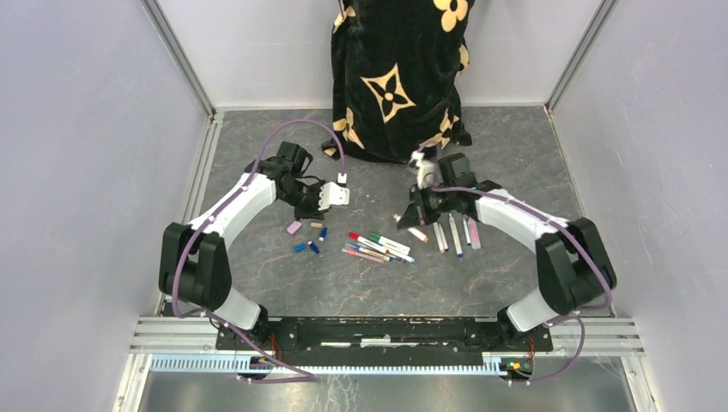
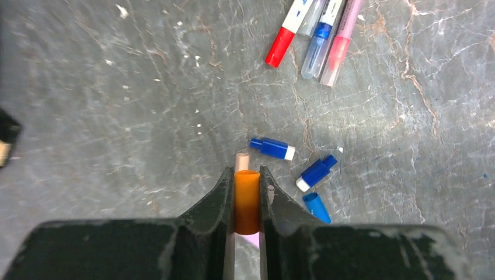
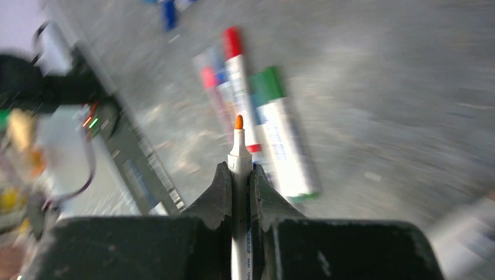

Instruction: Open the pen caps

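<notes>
My left gripper (image 2: 247, 172) is shut on an orange pen cap (image 2: 247, 204), held just above the table. Loose caps lie below it: three blue ones (image 2: 272, 147) (image 2: 317, 172) (image 2: 317, 207) and a beige one (image 2: 241, 160). My right gripper (image 3: 240, 169) is shut on a white pen (image 3: 240, 154) whose bare orange tip (image 3: 239, 122) points away from the fingers. In the top view the left gripper (image 1: 311, 209) hangs over the cap cluster (image 1: 306, 247) and the right gripper (image 1: 418, 210) sits right of centre. Capped pens (image 1: 378, 247) lie between them.
Several uncapped pens (image 1: 455, 234) lie in a row under the right arm. A black cloth with gold flower marks (image 1: 399, 77) stands at the back centre. Grey walls close in both sides. The right wrist view is blurred.
</notes>
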Robot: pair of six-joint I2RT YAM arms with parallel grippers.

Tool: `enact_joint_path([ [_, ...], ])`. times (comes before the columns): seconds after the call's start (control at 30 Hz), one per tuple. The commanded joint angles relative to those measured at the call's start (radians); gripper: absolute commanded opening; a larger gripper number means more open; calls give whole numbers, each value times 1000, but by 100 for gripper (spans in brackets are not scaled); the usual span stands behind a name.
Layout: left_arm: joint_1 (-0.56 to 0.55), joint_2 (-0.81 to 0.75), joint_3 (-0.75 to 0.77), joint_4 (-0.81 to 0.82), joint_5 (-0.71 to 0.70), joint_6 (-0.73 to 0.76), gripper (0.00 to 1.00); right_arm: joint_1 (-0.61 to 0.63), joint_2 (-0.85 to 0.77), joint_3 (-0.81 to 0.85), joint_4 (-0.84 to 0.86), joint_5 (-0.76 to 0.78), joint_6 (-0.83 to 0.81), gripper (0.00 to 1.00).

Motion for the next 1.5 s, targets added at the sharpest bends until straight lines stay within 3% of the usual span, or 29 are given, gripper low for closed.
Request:
enact_joint_path([
  [0.0, 9, 67, -79, 138, -1, -113, 2, -111, -141, -8, -36, 433, 5, 0],
  [0.13, 8, 95, -141, 216, -68, -133, 7, -138, -196, -63, -23, 723, 12, 0],
  [0.3, 8, 133, -155, 248, -71, -163, 20, -162, -197, -117, 15, 884, 16, 0],
  [0.53, 8, 125, -141, 265, -63, -214, 37, -173, -150, -156, 53, 951, 3, 3],
  [0.77, 13, 85, -34, 188, -45, -315, 55, -175, -101, -176, 94, 953, 1, 18],
  [0.8, 13, 74, -16, 169, -45, -326, 68, -175, -96, -175, 93, 954, 1, 21],
  [0.83, 13, 70, 2, 156, -46, -336, 73, -175, -91, -174, 93, 952, 0, 22],
  [0.87, 13, 64, 25, 133, -52, -348, 91, -175, -90, -174, 94, 950, 1, 24],
  [0.9, 13, 59, 48, 117, -61, -367, 99, -175, -91, -174, 94, 946, 0, 26],
  [1.27, 40, -47, 276, 101, -218, -645, 100, -154, -195, -149, 93, 879, -9, 42],
  [1.47, 42, -106, 229, 167, -331, -691, 100, 47, -171, -79, 114, 799, -113, 45],
])
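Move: The left hand holds the orange cap about 11 cm above its spot on the table, which is nearly straight below and 1 cm to the left, between the peach cap (1 cm ahead, 3 left) and a blue cap (1 back, 1 left). The pink cap lies some 9 cm to its left, level with it. The right hand holds the uncapped orange-tipped pen; its gap in the pen row is about 17 cm to the right, 4 ahead and 10 below, with the thick blue-tipped pen 2 cm left and 1 nearer, and the thin blue pen 2 cm right. The left hand lowers the orange cap about 8 cm, almost straight down between the peach and blue caps, opens wide to let go of it, then climbs away nearly 19 cm while drifting some 7 cm forward and turning counter-clockwise. Meanwhile the right hand carries the uncapped orange-tipped pen about 18 cm right and 8 forward, swinging its fingers from pointing left to forward and steeply down, sinks to the row of open pens, opens not quite halfway to release the pen there, and lifts off a few centimetres up and back to the left. ##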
